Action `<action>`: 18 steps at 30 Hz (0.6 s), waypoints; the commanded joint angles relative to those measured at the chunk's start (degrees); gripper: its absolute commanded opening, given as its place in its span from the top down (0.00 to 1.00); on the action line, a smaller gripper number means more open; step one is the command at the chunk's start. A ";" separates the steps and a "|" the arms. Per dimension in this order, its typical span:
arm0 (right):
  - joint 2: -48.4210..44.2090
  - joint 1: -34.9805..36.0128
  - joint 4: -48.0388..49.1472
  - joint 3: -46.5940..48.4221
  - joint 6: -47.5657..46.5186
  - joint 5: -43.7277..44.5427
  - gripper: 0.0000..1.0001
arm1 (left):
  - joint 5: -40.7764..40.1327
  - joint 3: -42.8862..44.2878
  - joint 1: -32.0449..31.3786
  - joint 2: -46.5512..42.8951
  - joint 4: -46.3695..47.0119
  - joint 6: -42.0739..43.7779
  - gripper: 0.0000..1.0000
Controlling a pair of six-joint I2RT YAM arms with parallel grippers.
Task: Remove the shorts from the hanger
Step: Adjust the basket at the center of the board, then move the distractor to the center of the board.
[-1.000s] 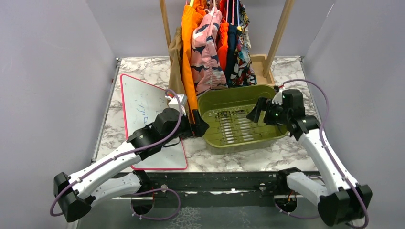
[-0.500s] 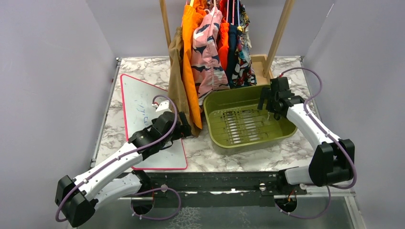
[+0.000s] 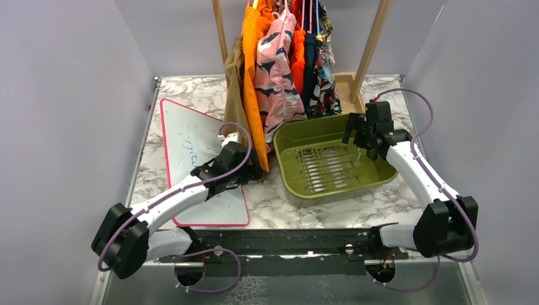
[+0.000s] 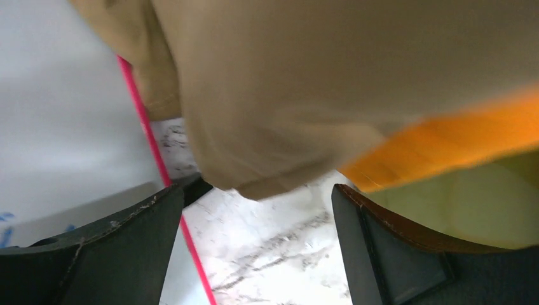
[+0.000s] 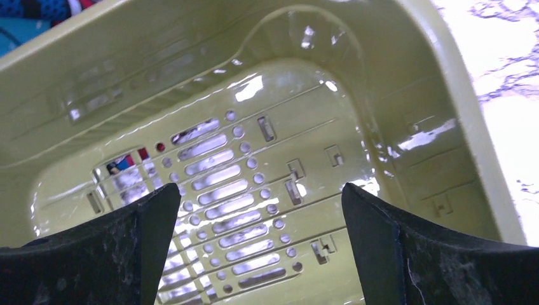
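Observation:
Several shorts hang side by side from a wooden rack: tan-brown shorts (image 3: pixel 233 82), bright orange (image 3: pixel 251 76), pink with dark blotches (image 3: pixel 278 70), red-orange (image 3: pixel 297 57), navy (image 3: pixel 309 70) and comic-print (image 3: pixel 325 79). The hangers are mostly cut off by the top edge. My left gripper (image 3: pixel 255 170) is open, low at the table. In the left wrist view the tan-brown shorts' hem (image 4: pixel 273 114) hangs just above the left gripper (image 4: pixel 257 210), with nothing between the fingers (image 4: pixel 108 248). My right gripper (image 3: pixel 356 136) is open and empty over the basket's far right corner.
An olive-green slotted basket (image 3: pixel 375 175) sits right of the shorts, and the right gripper (image 5: pixel 260 197) looks down into it. A pink-rimmed whiteboard (image 3: pixel 191 136) lies at the left. Rack posts (image 3: pixel 372 44) rise behind. The basket's side (image 4: pixel 470 203) shows beside the left gripper's right finger.
My left arm has moved down, bringing its gripper under the tan shorts' hem. The right gripper moved from the basket's middle to its far right corner, then stayed.

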 commanded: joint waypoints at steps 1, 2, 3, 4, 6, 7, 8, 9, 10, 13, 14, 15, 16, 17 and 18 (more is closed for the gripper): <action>-2.96 -0.20 -0.99 -2.27 -0.98 -6.18 0.01 | -1.54 -1.51 4.72 2.01 1.18 3.04 0.13; -3.62 -0.20 -1.19 -2.74 -1.25 -6.50 0.01 | -1.85 -1.94 6.13 1.67 0.67 3.85 0.13; -4.26 -0.21 -1.37 -3.18 -1.37 -6.72 0.01 | -1.89 -2.33 7.49 1.21 0.27 4.95 0.14; -4.86 -0.20 -1.47 -3.52 -1.56 -6.82 0.01 | -1.87 -2.69 8.76 0.70 -0.38 5.75 0.14; -5.90 -0.20 -1.44 -4.07 -1.60 -6.98 0.01 | -1.79 -3.12 11.03 0.07 -1.21 6.98 0.14; -6.28 -0.21 -1.48 -4.13 -1.56 -7.40 0.01 | -1.81 -3.23 12.14 -0.04 -1.51 7.71 0.14; -6.57 -0.26 -1.58 -4.10 -1.59 -7.92 0.01 | -1.81 -3.24 13.41 0.02 -1.87 8.28 0.14; -6.76 -0.21 -1.54 -4.02 -1.57 -8.53 0.01 | -1.62 -3.16 14.79 0.21 -1.90 8.98 0.14; -6.91 -0.20 -1.61 -4.01 -1.49 -9.11 0.01 | -1.34 -3.04 16.03 0.61 -1.92 9.90 0.14; -7.31 -0.20 -1.99 -3.96 -1.28 -9.77 0.01 | -0.53 -2.00 21.29 2.92 -2.14 11.71 0.15; -7.41 -0.20 -2.09 -4.12 -1.18 -9.90 0.01 | 0.54 -1.53 22.39 3.64 -1.91 11.80 0.15; -7.57 -0.20 -2.14 -4.30 -1.14 -10.04 0.01 | 0.98 -1.22 23.15 4.19 -1.50 12.20 0.15; -7.69 -0.20 -2.16 -4.46 -1.08 -10.19 0.01 | 0.20 -0.55 23.87 4.90 -1.83 12.21 0.15; -7.84 -0.20 -2.19 -4.69 -1.13 -10.23 0.01 | -0.48 0.19 24.74 5.43 -2.28 12.30 0.14; -8.07 -0.20 -2.20 -4.84 -1.16 -10.31 0.01 | -0.49 0.79 25.67 5.88 -2.37 12.52 0.13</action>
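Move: The left hand is low over the board's right edge: the board's middle lies about 16 cm to its left, 2 cm ahead and 3 cm below. The brown shorts' hem hangs some 5 cm straight ahead, the orange shorts' hem about 3 cm ahead and 5 cm to the right, and the basket's middle roughly 26 cm to the right, level with it. The right hand is inside the basket, whose middle lies about 7 cm to its left, 3 cm back and slightly below. With its fingers staying wide and straddling the board's right edge, the left hand dips about 2 cm, so that its left finger bears on the board just inside that edge, and sweeps some 11 cm left and 5 cm forward past the brown shorts' hem, turning about 15 degrees counter-clockwise and taking the board along. Meanwhile the open right hand eases about 3 cm back and 2 cm left inside the basket, towards its middle, without visibly pushing it. ##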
